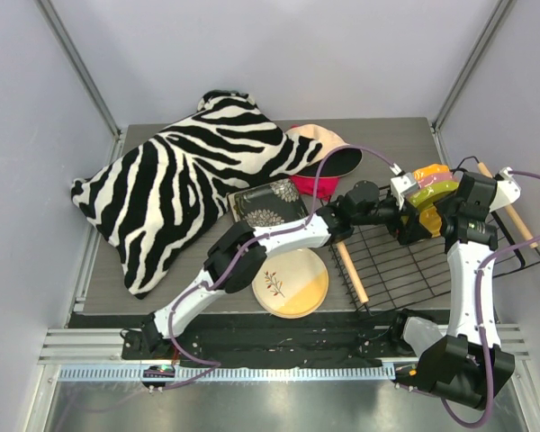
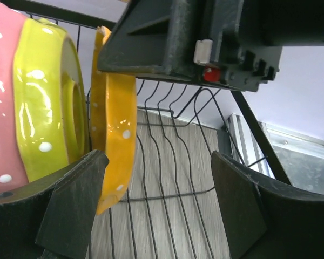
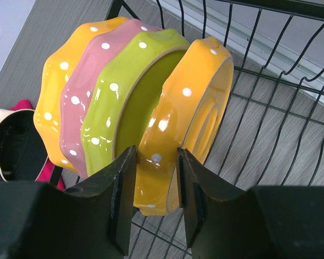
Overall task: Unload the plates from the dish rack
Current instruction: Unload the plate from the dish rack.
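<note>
The black wire dish rack (image 1: 396, 263) stands at the right of the table. Several dotted plates stand on edge in it: orange (image 3: 62, 91), pink (image 3: 100, 75), yellow-green (image 3: 130, 91) and a front orange one (image 3: 191, 97). My right gripper (image 3: 156, 162) is part open at the lower rim of the front orange plate. My left gripper (image 2: 159, 172) reaches in from the left, open, over the rack wires (image 2: 161, 197). The orange plate's edge (image 2: 116, 129) hangs just inside its left finger (image 2: 75, 205). In the top view the two grippers, left (image 1: 407, 223) and right (image 1: 443, 205), meet at the plates (image 1: 430, 184).
On the table left of the rack lie a round cream-yellow plate (image 1: 291, 282) and a dark square flowered plate (image 1: 268, 205). A zebra-striped cushion (image 1: 175, 184) fills the left side. A peach hat (image 1: 317, 144) lies behind. The rack's wooden handles (image 1: 351, 270) run along its sides.
</note>
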`<state>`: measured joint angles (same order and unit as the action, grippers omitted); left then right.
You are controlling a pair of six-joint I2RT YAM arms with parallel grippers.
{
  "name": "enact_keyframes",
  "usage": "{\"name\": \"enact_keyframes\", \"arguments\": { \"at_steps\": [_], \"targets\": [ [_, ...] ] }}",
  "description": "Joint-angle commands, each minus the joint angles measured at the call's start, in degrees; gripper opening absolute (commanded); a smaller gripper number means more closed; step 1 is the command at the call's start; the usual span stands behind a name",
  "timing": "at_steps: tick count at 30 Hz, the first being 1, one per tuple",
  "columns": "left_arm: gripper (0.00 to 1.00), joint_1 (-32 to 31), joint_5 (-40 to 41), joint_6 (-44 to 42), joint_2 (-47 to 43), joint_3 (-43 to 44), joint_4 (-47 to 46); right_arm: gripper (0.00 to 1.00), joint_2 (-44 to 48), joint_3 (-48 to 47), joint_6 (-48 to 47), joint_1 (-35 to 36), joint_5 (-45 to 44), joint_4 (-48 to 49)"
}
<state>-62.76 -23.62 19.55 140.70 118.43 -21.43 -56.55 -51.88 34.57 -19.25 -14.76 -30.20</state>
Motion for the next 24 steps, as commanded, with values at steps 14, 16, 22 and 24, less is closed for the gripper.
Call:
{"name": "enact_keyframes", "arguments": {
  "at_steps": [14, 16, 22, 24],
  "targets": [
    [0.59, -1.66, -1.43, 2.16, 8.27, 10.85, -2.57, 0.40, -1.63, 2.92, -2.22, -0.53, 1.58, -8.48],
    [0.54, -1.75, -1.96, 2.95, 8.79, 11.03, -2.56, 0.40, -1.63, 3.01, -2.40, -0.53, 1.14, -8.39],
    [0.52, -2.01, -2.66, 3.91, 6.08, 4.10, -6.51, 0.40, -0.84, 2.83, -3.01, -0.53, 0.44, -8.21],
    [0.50, -2.10, -2.92, 3.74, 5.81, 3.38, -6.61, 0.41, -1.19, 3.10, -3.19, -0.53, 0.96, -8.21]
  ]
}}
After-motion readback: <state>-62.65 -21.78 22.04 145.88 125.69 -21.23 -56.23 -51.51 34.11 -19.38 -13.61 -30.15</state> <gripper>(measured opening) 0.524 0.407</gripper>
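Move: The orange plate, whose rim the right hand already pinches, stands upright between the left hand's open fingers, its middle about 6 cm to that hand's right, some 2 cm ahead and 1 cm lower. The green plate is about 6 cm ahead and 6 cm right, the pink one about 9 cm ahead and 6 cm right, both at nearly hand height. From the right hand, the orange plate's middle lies about 4 cm right, 1 cm ahead and 5 cm below. The left hand's forward finger comes up against the green-plate side of the orange plate's rim as the hand, fingers pointing right, eases about 2 cm right and just over 1 cm forward, then nearly stops while its fingers close from wide to about half open. The right hand stays put and keeps its pinch on the rim. ##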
